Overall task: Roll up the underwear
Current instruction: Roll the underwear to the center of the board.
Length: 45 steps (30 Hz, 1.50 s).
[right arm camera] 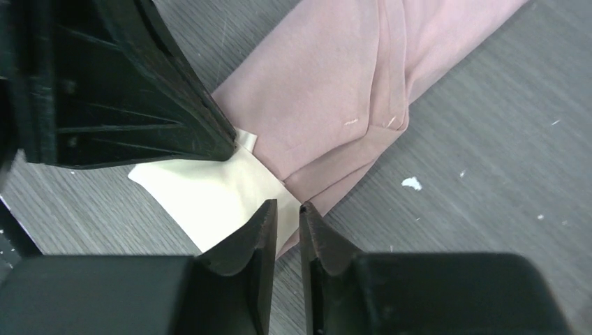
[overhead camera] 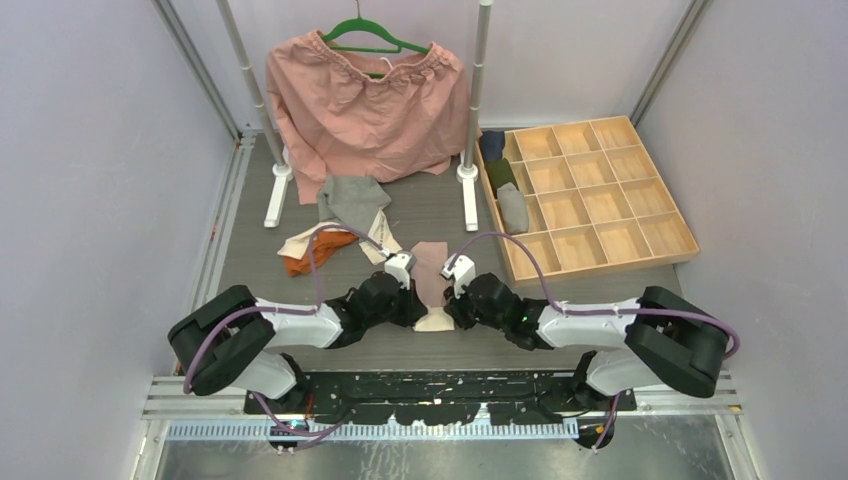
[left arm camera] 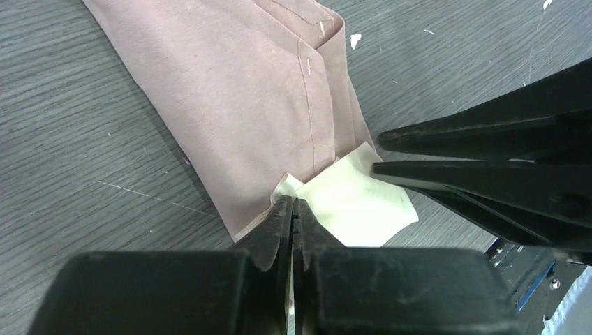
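One dusty pink underwear (overhead camera: 430, 262) lies folded into a long strip on the table between my two grippers, its cream lining (left arm camera: 356, 202) showing at the near end. My left gripper (left arm camera: 294, 202) is shut on the near edge of that underwear, a sliver of cream cloth caught between its jaws. My right gripper (right arm camera: 287, 206) stands at the same end from the other side, its jaws a narrow gap apart over the cream and pink edge (right arm camera: 209, 195). In the top view both grippers (overhead camera: 418, 305) (overhead camera: 452, 305) meet at the strip's near end.
A heap of other underwear lies behind to the left: grey (overhead camera: 355, 200), cream (overhead camera: 300, 243), orange (overhead camera: 310, 264). A salmon garment on a green hanger (overhead camera: 365, 100) hangs from a rack with white posts (overhead camera: 468, 180). A wooden divided tray (overhead camera: 600, 245) at the right holds cloth rolls (overhead camera: 512, 208).
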### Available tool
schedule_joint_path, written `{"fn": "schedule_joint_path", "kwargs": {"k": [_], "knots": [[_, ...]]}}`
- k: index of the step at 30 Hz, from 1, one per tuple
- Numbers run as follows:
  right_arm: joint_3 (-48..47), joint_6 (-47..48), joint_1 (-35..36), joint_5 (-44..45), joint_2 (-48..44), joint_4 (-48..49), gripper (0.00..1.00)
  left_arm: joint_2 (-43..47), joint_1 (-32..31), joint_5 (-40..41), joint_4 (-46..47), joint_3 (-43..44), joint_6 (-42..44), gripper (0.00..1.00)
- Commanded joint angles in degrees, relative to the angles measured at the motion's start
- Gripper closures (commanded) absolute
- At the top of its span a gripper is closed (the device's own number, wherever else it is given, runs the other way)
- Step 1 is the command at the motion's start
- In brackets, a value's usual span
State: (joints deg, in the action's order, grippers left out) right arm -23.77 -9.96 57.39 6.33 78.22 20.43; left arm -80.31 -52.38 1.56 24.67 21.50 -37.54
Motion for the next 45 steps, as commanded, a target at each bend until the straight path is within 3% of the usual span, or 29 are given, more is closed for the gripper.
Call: {"fn": "schedule_joint_path", "kwargs": {"k": [1, 9, 19, 31, 45], "knots": [[-0.3, 5.7, 0.2, -0.5, -6.0, -0.5, 0.72, -1.9, -0.1, 0.9, -0.1, -1.1, 0.0, 0.99], [-2.4, 24.6, 0.4, -10.3, -13.8, -10.9, 0.57, -2.3, -0.1, 0.6, -1.0, -1.2, -0.3, 0.99], [-0.7, 45.0, 4.8, -15.4, -12.6, -8.8, 0.5, -2.2, -0.1, 1.1, -3.3, -0.4, -0.3, 0.99], [-3.0, 53.1, 12.1, -6.6, 0.7, -2.7, 0.46, -3.9, -0.2, 0.2, -3.0, 0.1, -0.4, 0.99], [-1.8, 57.5, 14.4, 3.3, 3.4, -2.0, 0.48, -4.3, -0.1, 0.3, -3.2, 0.4, -0.3, 0.99]]}}
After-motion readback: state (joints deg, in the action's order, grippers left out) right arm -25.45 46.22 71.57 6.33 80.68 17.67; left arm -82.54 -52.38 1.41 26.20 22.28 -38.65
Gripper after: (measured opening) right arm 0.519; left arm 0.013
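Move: The underwear's cream waistband lies between the hands: its middle is about 3 cm left of the right hand and 2 cm back, 1 cm below. From the left hand it is some 3 cm right and 1 cm back. The pink strip of the underwear runs outward, its middle about 7 cm ahead and 3 cm left of the right hand; the grey cloth lies roughly 22 cm ahead and 18 cm left of the right hand. Opening, the right hand rises 5 cm, swings back-left, twisting counter-clockwise, down astride the waistband; left hand keeps pinning. ##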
